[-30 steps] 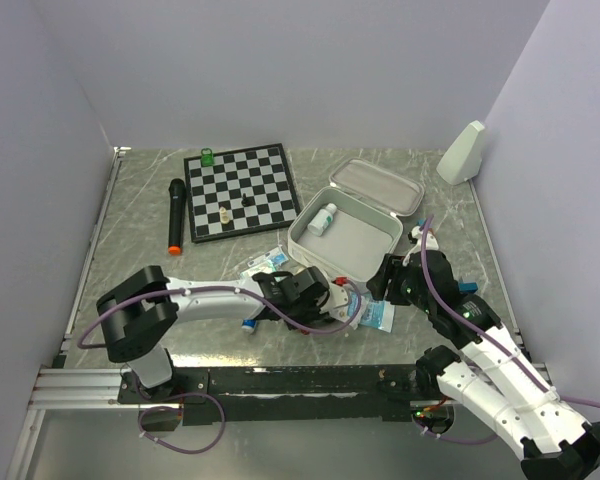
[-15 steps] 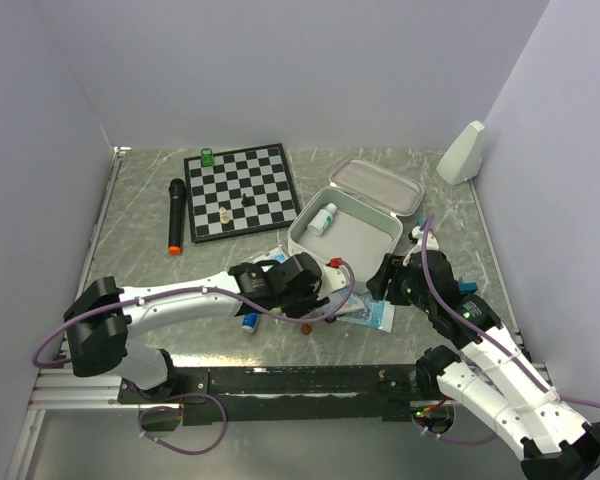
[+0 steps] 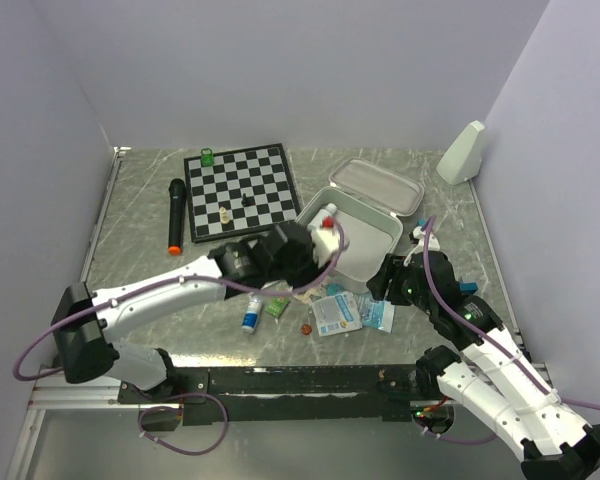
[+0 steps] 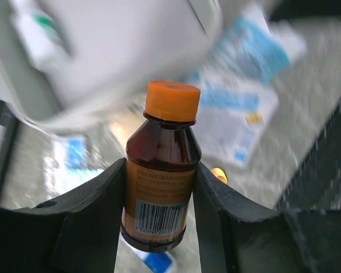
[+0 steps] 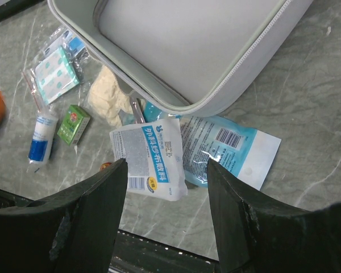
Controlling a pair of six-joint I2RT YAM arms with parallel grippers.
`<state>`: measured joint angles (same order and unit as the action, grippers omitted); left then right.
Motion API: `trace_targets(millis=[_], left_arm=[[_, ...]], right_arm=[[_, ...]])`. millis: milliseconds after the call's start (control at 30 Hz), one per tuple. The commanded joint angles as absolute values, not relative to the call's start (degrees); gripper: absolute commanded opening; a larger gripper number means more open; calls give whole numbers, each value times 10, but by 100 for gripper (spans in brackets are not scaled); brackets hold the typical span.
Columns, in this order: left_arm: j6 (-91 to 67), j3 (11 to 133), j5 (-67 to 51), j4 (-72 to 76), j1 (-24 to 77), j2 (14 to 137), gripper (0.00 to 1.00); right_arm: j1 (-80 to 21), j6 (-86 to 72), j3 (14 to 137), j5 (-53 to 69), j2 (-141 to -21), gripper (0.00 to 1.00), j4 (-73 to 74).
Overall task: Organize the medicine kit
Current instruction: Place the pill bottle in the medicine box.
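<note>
The medicine kit [image 3: 370, 240] lies open, a white case with its lid [image 3: 377, 185] hinged back. My left gripper [image 3: 318, 248] hangs over the kit's near-left corner, shut on a brown bottle with an orange cap [image 4: 162, 170]. The kit [image 4: 119, 51] is blurred behind the bottle. My right gripper [image 5: 167, 170] stands open just in front of the kit's rim [image 5: 159, 91], above a white and blue sachet [image 5: 150, 156], holding nothing. It sits at the kit's near-right corner [image 3: 390, 282].
Loose supplies lie in front of the kit: a blue packet [image 5: 227, 148], cream gauze [image 5: 108, 96], a green box [image 5: 74, 124], a small tube [image 5: 41, 136] and plasters [image 5: 54, 74]. A chessboard [image 3: 242, 190] and black microphone [image 3: 176, 215] lie back left, a white device [image 3: 462, 152] back right.
My left arm has lifted the brown bottle off the table and carried it back toward the kit's near-left corner, uncovering the sachets. The right arm has stayed still.
</note>
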<state>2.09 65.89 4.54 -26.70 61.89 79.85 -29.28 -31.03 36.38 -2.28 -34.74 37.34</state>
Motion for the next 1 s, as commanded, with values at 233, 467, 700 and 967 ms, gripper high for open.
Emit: trace_targets(millis=[233, 467, 700, 967], left_arm=[[-22, 945, 31, -241, 505, 1069, 20], [-34, 1086, 60, -263, 483, 1222, 18], [-69, 1151, 80, -270, 462, 1303, 22], [-91, 1129, 111, -242, 463, 1303, 47]], right_arm=[[-297, -305, 388, -27, -364, 65, 359], [-297, -301, 403, -34, -372, 65, 364], [-297, -303, 397, -35, -367, 65, 369], [-297, -304, 395, -35, -368, 65, 369]])
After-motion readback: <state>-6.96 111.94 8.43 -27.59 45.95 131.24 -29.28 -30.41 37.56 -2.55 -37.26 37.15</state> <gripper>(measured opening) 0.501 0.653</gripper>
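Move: The left hand already holds the amber pill bottle; the medicine box it is bound for has its middle about 20 cm ahead, 10 cm to the right and 14 cm below. The white bottle inside the box lies some 24 cm ahead, 4 cm right. Nearer are the glove, about 10 cm ahead, and the white packet, 4 cm ahead and 7 cm right, both 17 cm below. From the right hand the box is roughly 21 cm ahead, 10 cm left, 12 cm below. Forward and somewhat right in one quick arc, the left hand carries the pill bottle some 22 cm out towards the white bottle in the medicine box, first rising about 4 cm, then sinking 14 cm and easing to a stop. Meanwhile the wrist swings some 25 degrees counter-clockwise, and the fingers keep their hold around the bottle's body. ##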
